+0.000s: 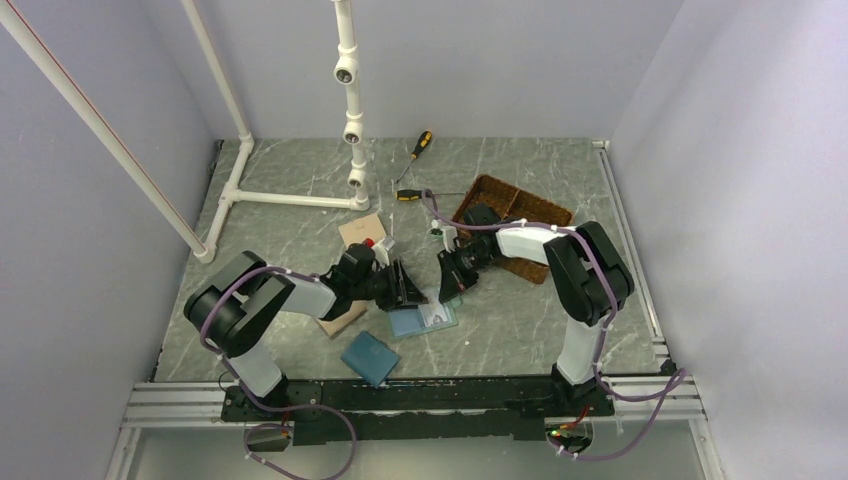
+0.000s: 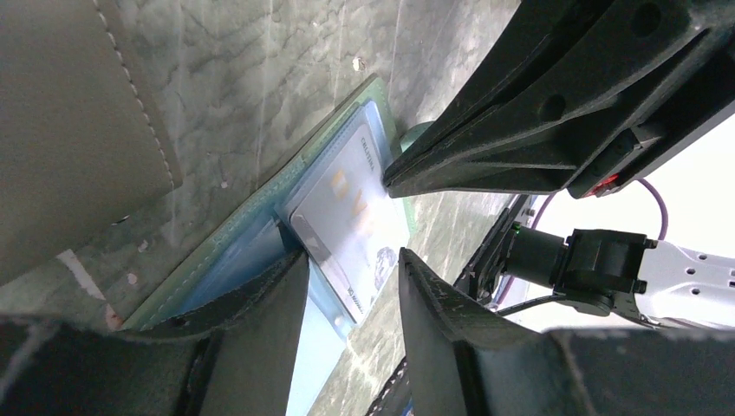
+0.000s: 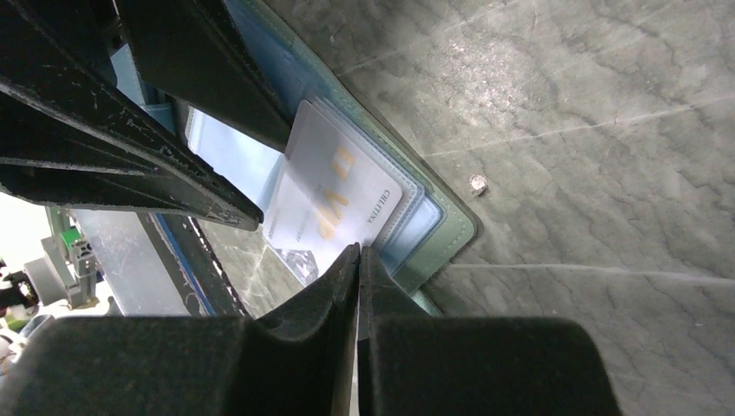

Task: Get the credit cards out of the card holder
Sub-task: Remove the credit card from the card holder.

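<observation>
The sage-green card holder (image 1: 425, 322) lies open on the table, its pale blue pockets facing up (image 2: 227, 260). A pale whitish credit card (image 2: 351, 217) with gold lettering lies out on top of the pockets. My left gripper (image 2: 351, 273) is open and straddles the card's corner, with one finger (image 2: 260, 299) resting on the holder's inside. My right gripper (image 3: 358, 253) is shut, its tips pinching the card (image 3: 334, 195) at its outer edge beside the holder's corner (image 3: 451, 230). Both grippers (image 1: 405, 285) (image 1: 450, 275) meet low over the holder. No other card shows.
A dark blue wallet (image 1: 370, 357) lies in front of the holder, and a tan wallet (image 1: 342, 320) is under my left arm. A woven basket (image 1: 515, 225) stands behind my right arm. Two screwdrivers (image 1: 420, 145) and a white pipe frame (image 1: 290, 198) are at the back.
</observation>
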Robot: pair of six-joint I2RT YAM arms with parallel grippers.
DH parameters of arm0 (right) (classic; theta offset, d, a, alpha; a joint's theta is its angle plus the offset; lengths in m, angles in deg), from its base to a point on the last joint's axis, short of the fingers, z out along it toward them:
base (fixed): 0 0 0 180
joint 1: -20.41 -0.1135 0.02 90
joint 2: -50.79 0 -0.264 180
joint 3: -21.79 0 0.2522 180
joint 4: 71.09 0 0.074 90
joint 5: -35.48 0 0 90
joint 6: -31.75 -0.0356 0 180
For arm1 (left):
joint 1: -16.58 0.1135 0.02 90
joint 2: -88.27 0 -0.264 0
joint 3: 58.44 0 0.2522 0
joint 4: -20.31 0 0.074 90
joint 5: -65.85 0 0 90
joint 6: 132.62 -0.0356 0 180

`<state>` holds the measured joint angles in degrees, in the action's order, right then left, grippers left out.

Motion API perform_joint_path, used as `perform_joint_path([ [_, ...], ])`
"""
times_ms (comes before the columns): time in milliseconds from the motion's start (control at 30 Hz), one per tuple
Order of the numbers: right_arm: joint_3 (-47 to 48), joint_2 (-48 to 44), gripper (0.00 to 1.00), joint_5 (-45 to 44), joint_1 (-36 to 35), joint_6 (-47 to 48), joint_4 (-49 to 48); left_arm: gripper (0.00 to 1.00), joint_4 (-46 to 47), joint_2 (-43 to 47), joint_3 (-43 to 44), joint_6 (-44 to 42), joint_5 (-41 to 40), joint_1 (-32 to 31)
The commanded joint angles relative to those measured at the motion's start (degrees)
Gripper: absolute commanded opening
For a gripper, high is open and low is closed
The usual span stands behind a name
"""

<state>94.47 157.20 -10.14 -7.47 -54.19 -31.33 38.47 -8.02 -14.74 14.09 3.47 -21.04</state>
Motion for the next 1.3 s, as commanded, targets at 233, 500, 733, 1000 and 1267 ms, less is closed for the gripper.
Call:
perform_joint_path([
  [233,2.42,3.76,0.05,2.75,-3.93,1.48,2.34,0.35,-4.14,-1.36,1.23,-0.28,-1.81,-0.39],
  [500,2.96,4.15,0.05,1.06,-3.75,1.93,3.1,0.0,-2.6,-1.48,0.56,-0.52,-1.07,-0.39],
  [733,3.04,4.75,0.07,-2.59,-2.91,1.83,3.46,0.0,-8.48,3.69,-0.3,-3.11,-2.34,-0.33],
  [1000,3.31,5.34,0.09,-4.1,-2.8,2.33,4.1,0.0,-7.84,5.33,-2.09,-2.67,-0.14,0.59],
  [1267,3.49,5.63,0.09,-4.71,-2.88,2.63,4.5,0.0,-2.45,3.76,-4.1,-0.22,3.68,2.72],
])
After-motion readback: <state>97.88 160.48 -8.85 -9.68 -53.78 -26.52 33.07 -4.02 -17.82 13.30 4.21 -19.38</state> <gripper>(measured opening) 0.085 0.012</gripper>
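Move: The credit card, part-way out of its pocket, lies about 3 cm right of the half-open left hand, 2 cm back and 2 cm below. The open card holder under it is centred roughly 3 cm back, level sideways; a grey holder lies some 7 cm ahead and 7 cm left, a blue one 11 cm back and 10 cm left. From the right hand, the card is about 2 cm left, 2 cm back and 1 cm lower, the card holder's middle 4 cm left and 3 cm back. Down about 1 cm and slightly left, the left hand shuts its fingers on the card's free left edge, then draws back and left some 2 cm with the grip kept. The right hand, its closed fingertips still resting on the card and pocket near the holder's right end, slides back about 1.5 cm and left 1 cm without rising. ##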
